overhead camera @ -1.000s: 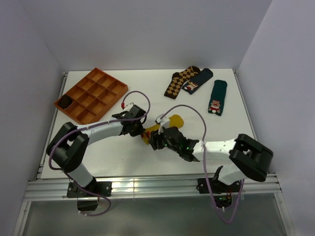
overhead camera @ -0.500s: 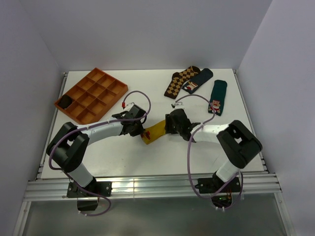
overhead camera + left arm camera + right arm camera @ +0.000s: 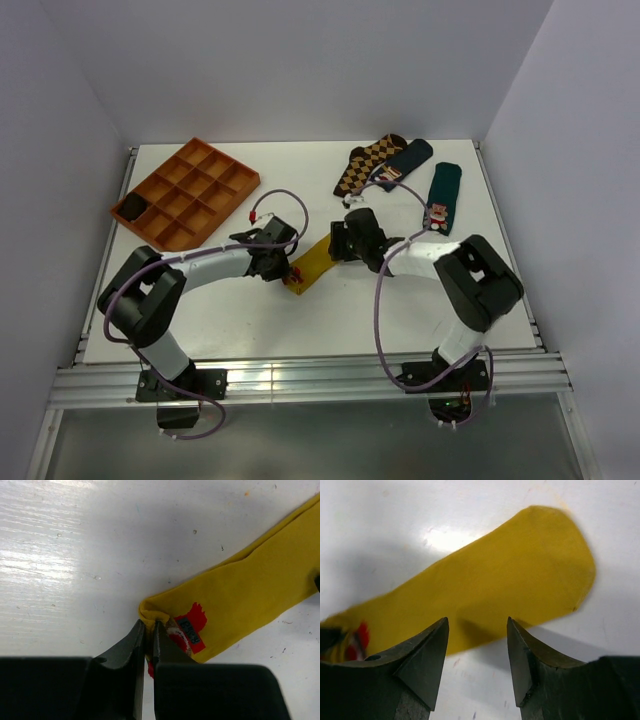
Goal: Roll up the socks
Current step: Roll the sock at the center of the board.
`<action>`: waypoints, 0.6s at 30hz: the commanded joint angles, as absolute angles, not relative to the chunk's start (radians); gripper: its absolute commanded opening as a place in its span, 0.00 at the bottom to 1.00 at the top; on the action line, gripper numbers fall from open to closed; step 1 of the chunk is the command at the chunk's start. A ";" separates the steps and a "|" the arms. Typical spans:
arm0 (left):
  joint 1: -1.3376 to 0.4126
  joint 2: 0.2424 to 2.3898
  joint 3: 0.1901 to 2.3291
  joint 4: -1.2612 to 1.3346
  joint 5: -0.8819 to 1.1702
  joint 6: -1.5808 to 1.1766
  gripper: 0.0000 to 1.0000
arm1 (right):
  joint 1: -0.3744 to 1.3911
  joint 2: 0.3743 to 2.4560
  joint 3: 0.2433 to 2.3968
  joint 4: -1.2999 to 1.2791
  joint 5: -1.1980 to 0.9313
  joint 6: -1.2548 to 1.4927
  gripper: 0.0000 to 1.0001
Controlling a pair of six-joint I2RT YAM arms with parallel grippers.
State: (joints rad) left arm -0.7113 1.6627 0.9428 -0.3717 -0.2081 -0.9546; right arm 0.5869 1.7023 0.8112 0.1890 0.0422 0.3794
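Note:
The mustard-yellow sock [image 3: 314, 261] lies flat on the white table, slanting from lower left to upper right. A red-and-white figure [image 3: 189, 630] shows near its toe. My left gripper [image 3: 287, 268] is shut on the toe's folded edge; in the left wrist view its tips [image 3: 148, 626] pinch the yellow fabric [image 3: 250, 585]. My right gripper [image 3: 341, 243] is open by the middle of the sock's near long edge. In the right wrist view its tips [image 3: 477, 622] hover just over the long edge of the sock [image 3: 510, 570], with nothing between them.
An orange compartment tray [image 3: 216, 162] sits at the back left with a dark item [image 3: 132, 207] in one corner cell. A brown argyle sock [image 3: 364, 165] and two dark green socks [image 3: 403, 163] [image 3: 441, 197] lie at the back right.
My right arm has swung from the toe of the sock to the middle of its near long edge. The sock has turned a little. The left gripper has kept its hold.

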 commanded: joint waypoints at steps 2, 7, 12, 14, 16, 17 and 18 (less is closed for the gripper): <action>-0.716 1.687 0.982 -0.437 -0.256 -0.934 0.00 | 0.630 1.473 0.718 0.291 -0.034 0.363 0.57; -0.719 1.706 1.005 -0.451 -0.264 -0.936 0.00 | 0.730 1.391 0.592 0.455 -0.087 0.472 0.57; -0.723 1.717 1.015 -0.459 -0.268 -0.936 0.00 | 0.825 1.459 0.586 0.531 -0.074 0.526 0.57; -0.726 1.717 1.017 -0.459 -0.273 -0.937 0.00 | 0.848 1.491 0.601 0.537 -0.074 0.538 0.57; -0.726 1.720 1.022 -0.459 -0.272 -0.936 0.00 | 0.857 1.529 0.600 0.572 -0.069 0.563 0.57; -0.726 1.721 1.022 -0.459 -0.270 -0.936 0.00 | 0.861 1.540 0.598 0.584 -0.071 0.569 0.57; -0.726 1.721 1.022 -0.456 -0.268 -0.939 0.00 | 0.864 1.555 0.601 0.595 -0.080 0.575 0.57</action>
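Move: The rolled end of the yellow sock lies about 7 cm back and 13 cm to the left of the right hand, roughly 1 cm lower; the left hand has it pinched, its middle some 2 cm back and 1 cm right of that hand's fingertips. From the right hand, the sock's flat free end is about 6 cm ahead and 5 cm to the right, and the checkered sock some 28 cm ahead and 8 cm to the right. Fingers still about half open, the right hand lifts off the flat part of the sock and swings back and left in an arc of some 14 cm over it towards the rolled end, rising about 7 cm and then sinking about 3 cm, its left side tilting up while it turns some 15 degrees counter-clockwise. The left hand stays in place, keeping its pinch on the rolled end, so that the right fingers end open and still a few centimetres above and short of it. ##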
